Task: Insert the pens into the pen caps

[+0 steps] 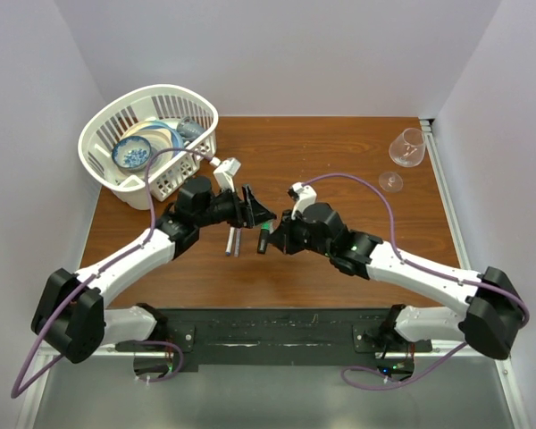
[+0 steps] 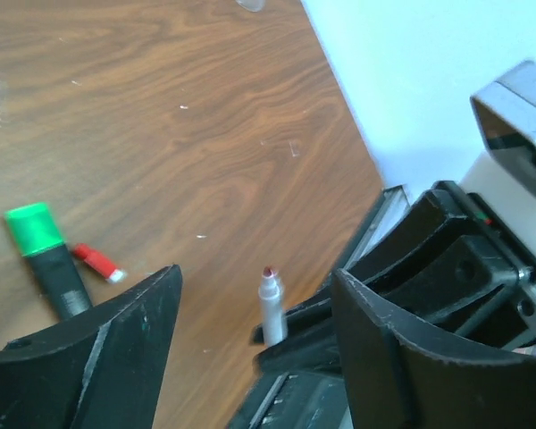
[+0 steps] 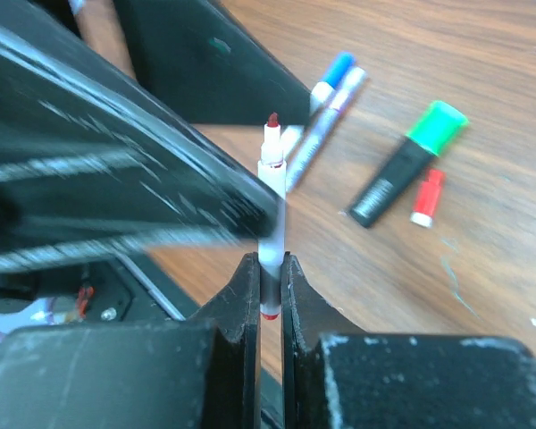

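My right gripper (image 3: 268, 264) is shut on a thin white pen with a red tip (image 3: 270, 179) and holds it upright above the table. My left gripper (image 2: 255, 286) is open, and that pen (image 2: 271, 308) stands between its spread fingers without touching them. A stubby black marker with a green end (image 3: 406, 161) lies on the table with a small red cap (image 3: 426, 197) beside it. Two thin pens (image 3: 326, 107), one with a blue end, lie side by side further off. In the top view both grippers, left (image 1: 253, 208) and right (image 1: 274, 231), meet at mid-table.
A white basket (image 1: 116, 121) holding bowls stands at the back left. A clear glass (image 1: 406, 147) lies at the back right near the wall. The two thin pens (image 1: 233, 241) and the black marker (image 1: 263, 239) lie just below the grippers.
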### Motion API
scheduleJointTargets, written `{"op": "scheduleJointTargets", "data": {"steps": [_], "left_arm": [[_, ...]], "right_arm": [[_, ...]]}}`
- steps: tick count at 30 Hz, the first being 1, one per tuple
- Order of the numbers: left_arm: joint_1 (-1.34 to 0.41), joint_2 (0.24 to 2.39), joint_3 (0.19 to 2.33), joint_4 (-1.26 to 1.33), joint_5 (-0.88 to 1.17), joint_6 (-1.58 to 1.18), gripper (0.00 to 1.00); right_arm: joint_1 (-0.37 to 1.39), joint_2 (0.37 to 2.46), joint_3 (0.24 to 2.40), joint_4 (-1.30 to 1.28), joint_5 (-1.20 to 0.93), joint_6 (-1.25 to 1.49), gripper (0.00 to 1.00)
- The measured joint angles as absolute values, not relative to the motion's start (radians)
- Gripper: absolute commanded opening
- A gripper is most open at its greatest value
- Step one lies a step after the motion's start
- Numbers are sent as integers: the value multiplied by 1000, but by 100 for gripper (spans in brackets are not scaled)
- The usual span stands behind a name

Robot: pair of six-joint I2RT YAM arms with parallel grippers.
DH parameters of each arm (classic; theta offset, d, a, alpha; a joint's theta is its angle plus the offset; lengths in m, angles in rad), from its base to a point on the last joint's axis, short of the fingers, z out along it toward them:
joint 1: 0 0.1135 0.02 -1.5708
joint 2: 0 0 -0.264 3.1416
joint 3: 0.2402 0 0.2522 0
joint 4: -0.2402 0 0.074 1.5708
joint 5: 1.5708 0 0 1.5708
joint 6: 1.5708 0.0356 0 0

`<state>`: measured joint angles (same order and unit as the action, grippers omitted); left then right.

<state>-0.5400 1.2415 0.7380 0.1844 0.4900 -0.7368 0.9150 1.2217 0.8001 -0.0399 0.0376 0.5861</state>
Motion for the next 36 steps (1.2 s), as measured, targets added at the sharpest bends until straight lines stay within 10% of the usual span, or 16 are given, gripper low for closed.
{"op": "scheduleJointTargets", "data": {"steps": [7,11,36], "left_arm": [[-540,1243,924,-58,394,-530,48],[-545,1298,981,-156,351,-412,0],[-797,1744,1160,-352,103,-217,0]], "right_arm": [[915,1022,731,-160,217,589,0],[914,847,703,-245,337,587,0],[914,443,678,-494,574,575,0]]}}
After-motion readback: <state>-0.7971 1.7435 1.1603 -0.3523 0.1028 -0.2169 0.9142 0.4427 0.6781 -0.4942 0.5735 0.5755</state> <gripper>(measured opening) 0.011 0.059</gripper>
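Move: Beneath the open left hand, the small red cap lies about 3 cm ahead, 4 cm to the right and some 18 cm down on the table. From that cap, the green highlighter lies 3 cm to the left, the purple pen 12 cm and the blue-capped pen 14 cm, all level with it in reach. From the right hand, which holds the uncapped red-tipped pen, the red cap is some 5 cm ahead, not off to either side, and 15 cm down. Swinging clear with the red-tipped pen still pinched, the right hand goes about 19 cm to the right and rises some 7 cm, turning clockwise. The left hand lifts briefly forward off the handover and shuts its empty fingers, then sinks to a net 13 cm or so lower, drifting right, rolling until its fingers point steeply down close over the red cap. ##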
